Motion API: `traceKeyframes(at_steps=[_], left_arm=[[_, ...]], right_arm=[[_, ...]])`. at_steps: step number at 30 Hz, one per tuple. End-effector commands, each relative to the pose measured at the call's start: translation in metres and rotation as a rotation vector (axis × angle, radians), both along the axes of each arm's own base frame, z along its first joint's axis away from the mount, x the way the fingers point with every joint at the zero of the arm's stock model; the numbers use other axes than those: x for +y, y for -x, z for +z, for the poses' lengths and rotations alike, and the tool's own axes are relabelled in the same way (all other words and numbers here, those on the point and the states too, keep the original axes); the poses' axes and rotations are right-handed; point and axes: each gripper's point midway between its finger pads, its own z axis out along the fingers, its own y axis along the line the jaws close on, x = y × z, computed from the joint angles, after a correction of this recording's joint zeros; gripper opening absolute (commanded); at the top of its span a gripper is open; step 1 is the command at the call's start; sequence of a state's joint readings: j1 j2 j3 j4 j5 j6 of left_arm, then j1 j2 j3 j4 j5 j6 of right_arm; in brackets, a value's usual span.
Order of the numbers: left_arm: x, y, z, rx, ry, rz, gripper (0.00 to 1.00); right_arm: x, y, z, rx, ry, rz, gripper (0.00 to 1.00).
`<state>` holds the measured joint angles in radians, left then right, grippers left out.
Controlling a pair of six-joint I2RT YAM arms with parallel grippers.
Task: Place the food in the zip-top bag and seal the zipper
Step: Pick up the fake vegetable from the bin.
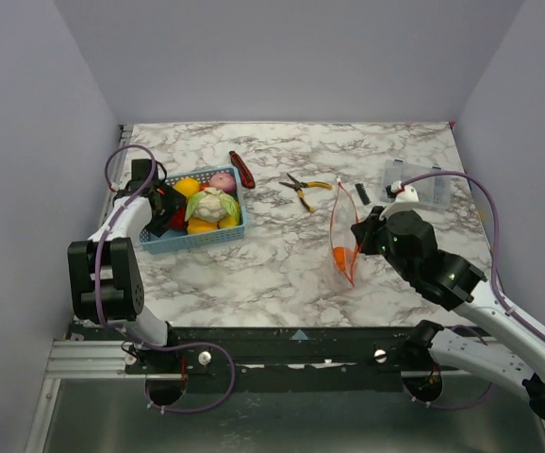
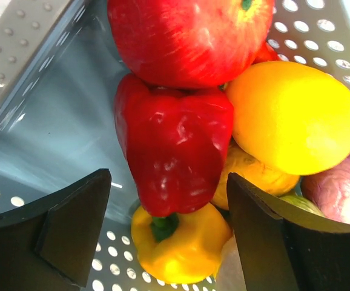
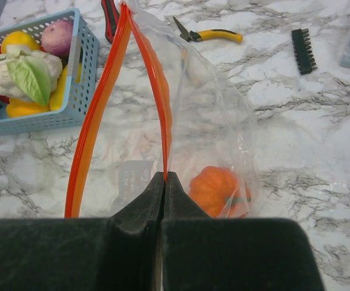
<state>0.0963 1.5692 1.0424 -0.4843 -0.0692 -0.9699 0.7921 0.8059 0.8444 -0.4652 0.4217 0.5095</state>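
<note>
The food lies piled in a blue basket (image 1: 195, 242) at the left: a red apple (image 2: 187, 36), a red pepper (image 2: 172, 145), a yellow pepper (image 2: 175, 248), a yellow lemon-like fruit (image 2: 293, 118), a purple onion (image 1: 222, 181) and a cauliflower (image 1: 211, 203). My left gripper (image 2: 169, 236) is down in the basket, open, its fingers on either side of the red pepper's lower end. The zip-top bag (image 1: 345, 236) stands at centre right with its mouth open and an orange pumpkin (image 3: 214, 188) inside. My right gripper (image 3: 165, 180) is shut on one side of the zipper (image 3: 160, 103).
A dark red-handled knife (image 1: 242, 168) and yellow-handled pliers (image 1: 305, 189) lie behind the basket and bag. A black bit holder (image 1: 362, 193) and a rigid clear box (image 1: 419, 184) sit at the back right. The basket wall (image 2: 36, 42) rises close on my left gripper's left.
</note>
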Motion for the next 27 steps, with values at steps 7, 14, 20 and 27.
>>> traceKeyframes(at_steps=[7,14,20,27], left_arm=[[0.008,-0.01,-0.01,0.036,-0.022,0.014,0.68],[0.015,0.0,0.014,-0.012,-0.07,0.033,0.53],[0.028,0.012,0.07,-0.126,-0.155,0.063,0.43],[0.017,0.035,0.15,-0.33,-0.227,-0.024,0.36]], right_arm=[[0.0,0.002,-0.002,0.007,-0.021,-0.011,0.0],[0.0,0.003,-0.001,0.008,-0.028,-0.009,0.0],[-0.001,0.003,-0.001,0.009,-0.018,-0.009,0.0],[0.003,0.001,-0.001,0.015,-0.011,0.006,0.0]])
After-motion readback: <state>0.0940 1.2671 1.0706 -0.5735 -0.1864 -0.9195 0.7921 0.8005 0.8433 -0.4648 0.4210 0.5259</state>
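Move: The red bell pepper lies in the bin almost straight beneath the open left fingers, about 3 cm down and 1 cm ahead. Seen from that hand, the red tomato is some 5 cm ahead and 4 cm to the left, the lemon about 8 cm ahead and 4 cm right, and the yellow pepper roughly 7 cm right and 2 cm back. From the right hand, the red pepper is about 45 cm left, 12 cm ahead and 17 cm lower. The left hand sinks a further 2 cm or so with its open fingers on either side of the red bell pepper, then closes them part-way until they pinch its sides, the pepper's bulk keeping them well apart. Still gripping it, the hand rises ever faster straight up out of the bin, about 12 cm from its lowest point, drifting a little back and to the left late on while the fingers tip forward-and-up some 15 degrees. ##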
